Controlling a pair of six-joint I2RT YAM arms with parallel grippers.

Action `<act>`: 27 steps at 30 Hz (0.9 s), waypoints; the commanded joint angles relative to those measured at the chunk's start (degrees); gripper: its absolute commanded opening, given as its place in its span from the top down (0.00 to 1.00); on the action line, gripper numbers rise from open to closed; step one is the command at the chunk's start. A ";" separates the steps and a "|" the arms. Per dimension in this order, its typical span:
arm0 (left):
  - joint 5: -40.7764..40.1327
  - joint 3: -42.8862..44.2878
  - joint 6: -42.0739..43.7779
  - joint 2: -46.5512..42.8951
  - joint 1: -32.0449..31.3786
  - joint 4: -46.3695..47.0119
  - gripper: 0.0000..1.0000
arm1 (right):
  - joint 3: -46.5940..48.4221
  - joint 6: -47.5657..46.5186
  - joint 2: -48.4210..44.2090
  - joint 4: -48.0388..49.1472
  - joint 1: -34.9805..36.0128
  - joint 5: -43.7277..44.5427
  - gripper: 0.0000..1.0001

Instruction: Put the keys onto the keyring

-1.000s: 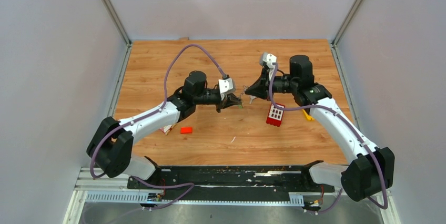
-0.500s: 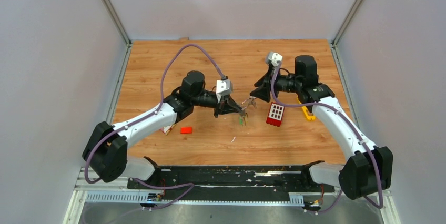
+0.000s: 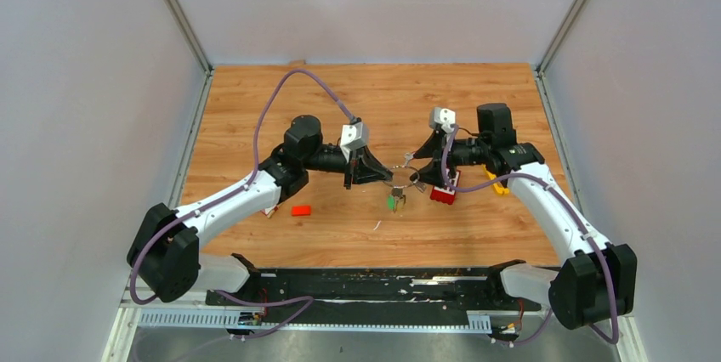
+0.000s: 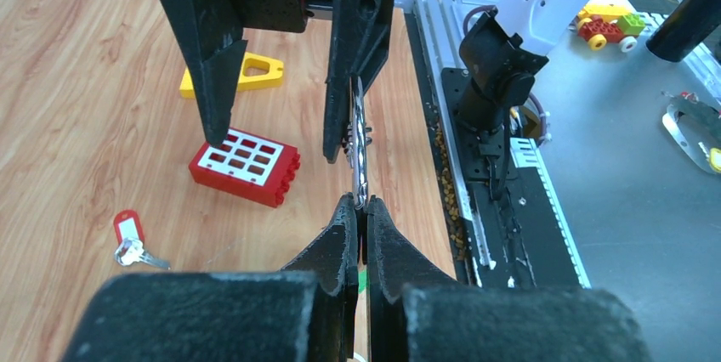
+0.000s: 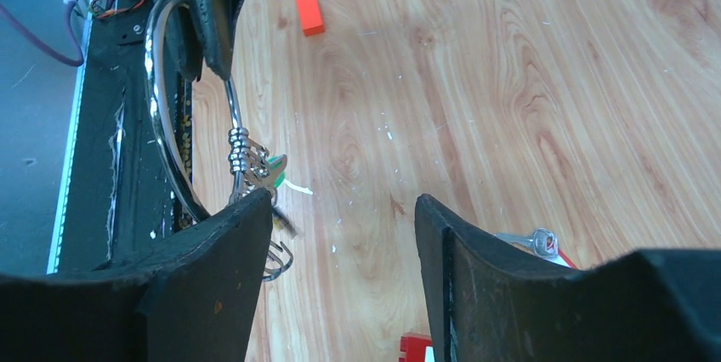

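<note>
The keyring [image 5: 159,82], a thin silver ring, is pinched in my shut left gripper [image 4: 358,207] and seen edge-on [image 4: 360,137] in the left wrist view. Several keys [image 5: 255,171] hang on it, one with a green head [image 3: 393,202]. My right gripper [image 5: 344,202] is open with nothing between its fingers. The ring lies just outside its left finger [image 5: 229,243]. From above, the two grippers [image 3: 387,177] [image 3: 418,173] face each other closely over the table's middle. A loose key with a red tag [image 4: 129,234] lies flat on the wood [image 5: 537,241].
A red block with white squares [image 3: 442,195] sits under the right gripper, with a yellow plastic piece [image 3: 497,185] to the right of it. A small red block [image 3: 301,210] and a small red-and-white piece [image 3: 270,207] lie by the left forearm. The black base rail [image 3: 374,285] lines the near edge.
The right gripper has gone from shut to open and let go at the ring. Both grippers have shifted toward the near edge, the left carrying the ring with keys.
</note>
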 commanded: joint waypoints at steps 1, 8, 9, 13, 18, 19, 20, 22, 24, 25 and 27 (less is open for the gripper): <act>-0.11 -0.20 -1.46 -1.57 0.56 4.44 1.00 | 1.32 -6.01 -0.75 -4.36 -0.26 -3.06 0.38; 0.14 -0.96 -3.11 -2.15 1.58 6.15 1.00 | 1.67 -3.84 -3.47 -2.85 -3.07 5.27 0.37; -0.11 -1.22 -4.10 -2.34 1.93 7.11 1.00 | 1.38 -3.43 -4.42 -2.31 -3.73 6.49 0.37; -1.25 -2.47 -9.15 -3.27 3.44 12.06 1.00 | 0.50 -2.27 -8.74 -0.37 -6.69 8.16 0.39; -5.08 -3.26 -16.21 -3.73 4.52 16.12 1.00 | -0.31 -4.74 -12.16 -2.77 -6.84 0.33 0.54; -5.61 -3.25 -17.68 -3.64 4.66 16.85 1.00 | -0.31 -5.20 -11.99 -3.59 -6.41 -0.96 0.57; -5.97 -3.17 -19.18 -3.48 4.77 17.63 1.00 | -0.40 -5.97 -11.96 -4.34 -6.19 -1.73 0.60; -6.08 -3.03 -22.03 -3.02 4.88 19.38 1.00 | -0.72 -6.99 -12.08 -4.86 -4.76 -1.47 0.62; -5.87 -2.89 -24.19 -2.70 4.90 20.72 1.00 | -1.18 -7.15 -12.00 -4.11 -3.60 0.10 0.60; -5.80 -2.94 -25.02 -2.57 4.93 21.26 1.00 | -1.19 -7.30 -11.81 -3.85 -3.28 0.73 0.59; -5.81 -3.05 -25.61 -2.56 4.88 21.74 1.00 | -1.11 -7.78 -11.25 -3.99 -2.68 0.95 0.58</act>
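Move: Just left of the open right fingers is the keyring, its middle roughly 3 cm left and 2 cm back of that hand, at about its height. The left hand still grips the ring; its middle lies some 3 cm to the right. The red-tagged key is on the table about 8 cm ahead of the right hand and 18 cm below, straight out; the red block is about 8 cm to that hand's right, 1 cm ahead and equally low. Backing off from the keyring, the right hand goes about 5 cm right while rising about 4 cm, then swings back and a couple of centimetres left again; it rolls about 10 degrees and its fingers narrow but stay apart. The left hand keeps its pinch and lifts the ring about 3 cm up and as far forward, slightly left, turning some 15 degrees. ##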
